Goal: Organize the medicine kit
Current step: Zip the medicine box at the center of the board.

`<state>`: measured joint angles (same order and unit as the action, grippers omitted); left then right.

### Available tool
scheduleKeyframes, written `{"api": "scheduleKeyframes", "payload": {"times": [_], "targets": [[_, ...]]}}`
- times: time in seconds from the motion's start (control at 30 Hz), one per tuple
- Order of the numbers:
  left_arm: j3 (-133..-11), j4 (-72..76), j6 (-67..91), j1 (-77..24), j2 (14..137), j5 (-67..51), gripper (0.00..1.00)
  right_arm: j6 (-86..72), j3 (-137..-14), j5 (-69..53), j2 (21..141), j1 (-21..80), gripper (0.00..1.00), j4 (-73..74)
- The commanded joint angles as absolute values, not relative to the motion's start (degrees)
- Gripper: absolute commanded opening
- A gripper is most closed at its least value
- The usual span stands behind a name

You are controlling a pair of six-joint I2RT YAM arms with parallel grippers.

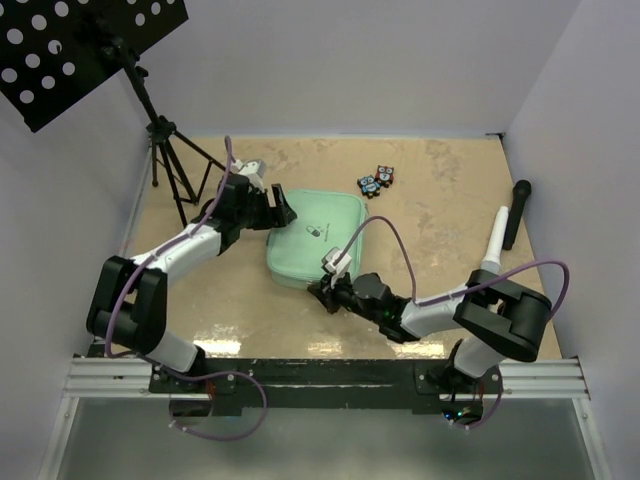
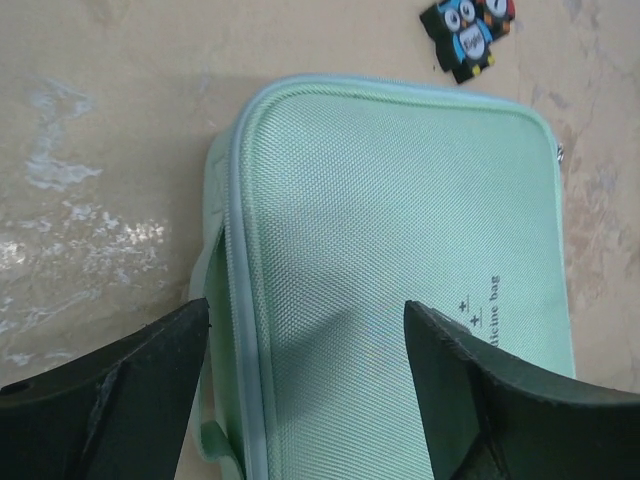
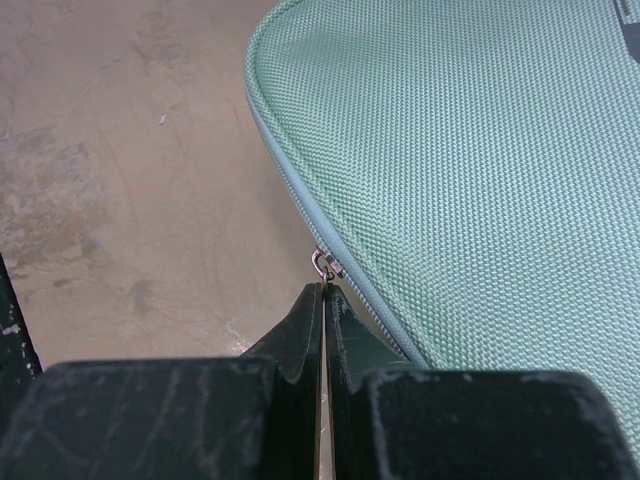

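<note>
The medicine kit (image 1: 318, 238) is a mint-green zip case lying closed and flat in the middle of the table. In the left wrist view, the medicine kit (image 2: 400, 250) fills most of the picture, with a small printed mark on its lid. My left gripper (image 1: 283, 212) hovers over the case's left end. There the left gripper (image 2: 305, 310) is open, its fingers straddling the piped edge and holding nothing. My right gripper (image 1: 322, 290) is at the kit's near edge. In its own view the right gripper (image 3: 325, 285) is shut on the metal zipper pull (image 3: 322, 265) beside the kit (image 3: 480, 150).
Two small owl-print packets (image 1: 377, 180) lie just behind the case, and these packets (image 2: 468, 30) also show in the left wrist view. A black microphone lies at the right edge. A black tripod stand (image 1: 165, 140) stands at the back left.
</note>
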<state>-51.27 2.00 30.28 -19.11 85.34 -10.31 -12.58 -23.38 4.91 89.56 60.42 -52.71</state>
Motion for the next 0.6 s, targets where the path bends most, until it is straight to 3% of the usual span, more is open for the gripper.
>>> {"api": "scheduleKeyframes", "payload": {"times": [0.0,0.23,0.47,0.57], "targets": [[-57.03,0.45,22.6,-18.63,88.59,-18.55,0.82,-10.9,-22.06,2.64,86.23,60.91,0.0,-53.35],[-59.06,-3.95,20.04,-17.23,90.97,-17.75,0.78,-10.9,-21.97,1.67,85.96,60.91,0.0,-53.09],[-56.95,-2.55,20.66,-16.17,92.9,-24.34,0.49,-10.63,-22.06,1.41,85.87,60.91,0.0,-53.0],[-56.95,-2.46,20.48,-16.0,93.43,-25.66,0.45,-10.46,-22.15,1.49,85.52,60.91,0.0,-52.74]]}}
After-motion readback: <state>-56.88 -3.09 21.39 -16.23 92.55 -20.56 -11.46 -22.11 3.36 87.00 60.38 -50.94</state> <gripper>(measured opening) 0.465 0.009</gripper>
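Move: The left gripper, spread wide, hangs over the far part of the medicine box's left rim; that stretch of rim is about 1 cm ahead, 2 cm left and 3 cm below. The box's middle lies some 6 cm right, 5 cm back and 7 cm below; the owl blocks are about 19 cm right and 7 cm farther out. The right gripper already pinches the zipper pull at its fingertips; from it the same rim is roughly 18 cm forward and 10 cm left. Bring the left gripper down about 2.5 cm onto the box's left rim, edging briefly right and turning it about 10 degrees clockwise, then close the fingers from wide to roughly half open, one outside the rim and one over the lid. Keep the right gripper shut on the zipper pull, easing back and right barely 1 cm before it holds still. ##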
